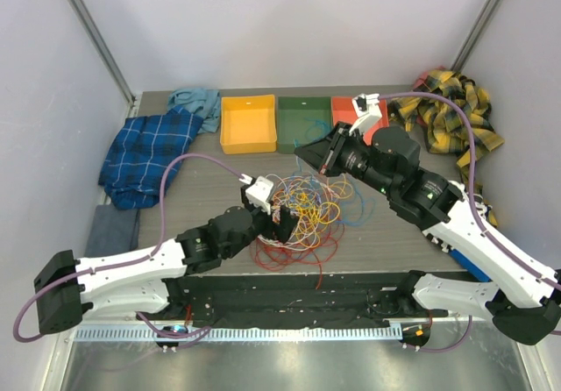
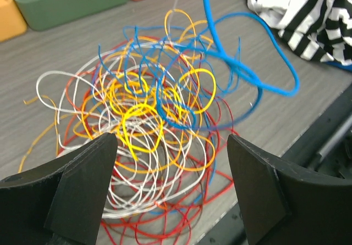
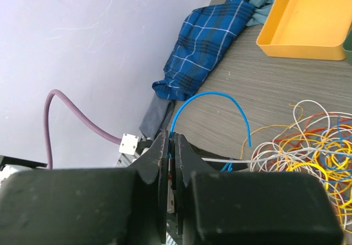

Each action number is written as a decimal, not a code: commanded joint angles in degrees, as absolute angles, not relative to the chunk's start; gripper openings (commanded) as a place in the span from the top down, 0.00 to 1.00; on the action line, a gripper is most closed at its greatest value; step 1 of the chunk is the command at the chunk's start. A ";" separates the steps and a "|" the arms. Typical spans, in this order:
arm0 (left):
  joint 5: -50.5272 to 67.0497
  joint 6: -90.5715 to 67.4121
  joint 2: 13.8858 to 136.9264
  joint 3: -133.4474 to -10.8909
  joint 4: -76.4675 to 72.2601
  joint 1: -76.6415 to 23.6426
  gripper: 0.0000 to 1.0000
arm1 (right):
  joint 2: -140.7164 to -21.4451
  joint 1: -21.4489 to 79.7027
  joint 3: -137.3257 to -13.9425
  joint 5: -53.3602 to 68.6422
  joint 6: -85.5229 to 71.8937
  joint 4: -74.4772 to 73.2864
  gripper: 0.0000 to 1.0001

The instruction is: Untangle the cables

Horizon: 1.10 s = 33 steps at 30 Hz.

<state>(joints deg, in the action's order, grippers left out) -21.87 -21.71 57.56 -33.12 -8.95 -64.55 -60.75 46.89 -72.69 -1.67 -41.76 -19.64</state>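
Observation:
The cables (image 1: 302,209) lie in one tangled pile of red, orange, yellow, white and blue loops at the table's near middle. My left gripper (image 1: 284,222) hovers at the pile's near-left side. In the left wrist view it (image 2: 171,162) stands open, with the cables (image 2: 148,124) showing between its fingers and nothing gripped. My right gripper (image 1: 303,152) hangs above the pile's far side. In the right wrist view it (image 3: 171,139) is shut on a blue cable (image 3: 212,94), which arches out of the jaws. This blue cable (image 2: 236,63) rises from the pile (image 3: 308,143).
Three bins stand in a row at the back: orange (image 1: 248,124), green (image 1: 302,121) and red (image 1: 348,109). A blue plaid cloth (image 1: 145,154) and a teal cloth (image 1: 197,102) lie back left. A yellow plaid cloth (image 1: 451,119) lies back right, a striped cloth (image 2: 308,9) in front of it.

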 commanded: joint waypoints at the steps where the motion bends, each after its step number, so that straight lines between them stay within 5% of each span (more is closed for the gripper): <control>1: -25.84 -17.85 59.50 -37.52 -16.69 -64.86 0.14 | -60.29 47.28 -75.15 1.32 -42.63 -15.82 0.91; 10: -26.19 -16.35 63.63 -39.11 -21.62 -64.86 0.21 | -59.94 47.20 -73.48 2.02 -43.33 -15.21 0.91; 13: -26.28 -16.44 64.51 -38.94 -22.85 -64.86 0.39 | -59.94 47.29 -72.69 2.46 -44.12 -14.51 0.91; 16: -27.50 -16.26 63.64 -38.85 -22.24 -64.86 0.84 | -59.77 47.28 -72.16 2.64 -44.38 -14.15 0.91; 18: -28.91 -16.08 61.88 -38.41 -21.36 -64.86 1.00 | -59.33 47.29 -71.81 2.46 -44.21 -14.15 0.85; 19: -29.35 -16.17 60.83 -38.32 -19.62 -64.86 1.00 | -58.89 47.29 -71.81 2.11 -44.03 -14.24 0.77; 20: -29.62 -16.17 57.51 -38.15 -18.73 -64.86 1.00 | -58.63 47.29 -71.55 0.89 -43.51 -14.59 0.57; 23: -30.58 -17.66 49.96 -39.46 -10.14 -64.86 1.00 | -57.92 47.29 -71.89 -3.50 -41.40 -18.62 0.32; 28: -33.22 -19.95 44.65 -50.68 7.27 -64.69 1.00 | -56.43 47.29 -69.36 -11.51 -37.89 -23.20 0.25; 33: -32.53 -20.56 47.36 -59.40 15.81 -64.69 1.00 | -57.13 47.29 -65.40 -6.17 -37.09 -18.48 0.29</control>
<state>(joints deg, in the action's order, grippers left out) -31.70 -19.35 45.04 -53.60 6.00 -64.62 -56.88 47.05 -67.94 -7.42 -39.16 -22.15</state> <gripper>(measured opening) 0.027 0.729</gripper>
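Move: The hanging stretch of blue cable that my open left hand wants is almost between its fingers: about 3 cm ahead, 3 cm to the right and 3 cm above. From my right hand, which still pinches that cable higher up, the stretch is some 17 cm below and 1 cm back. From my left hand, the cable pile lies 8 cm ahead, 3 cm right and 17 cm below; the green tray is roughly 36 cm ahead, 4 cm right. I nudge my left hand some 4 cm forward, right and up around the dangling blue cable and shut its fingers on it, while my right hand keeps its hold nearly still. Then my right fingers open and let the cable go, the hand easing a few centimetres right and down, as my left carries its pinch about 15 cm up and 8 cm left, fingertips tilting up slightly. ##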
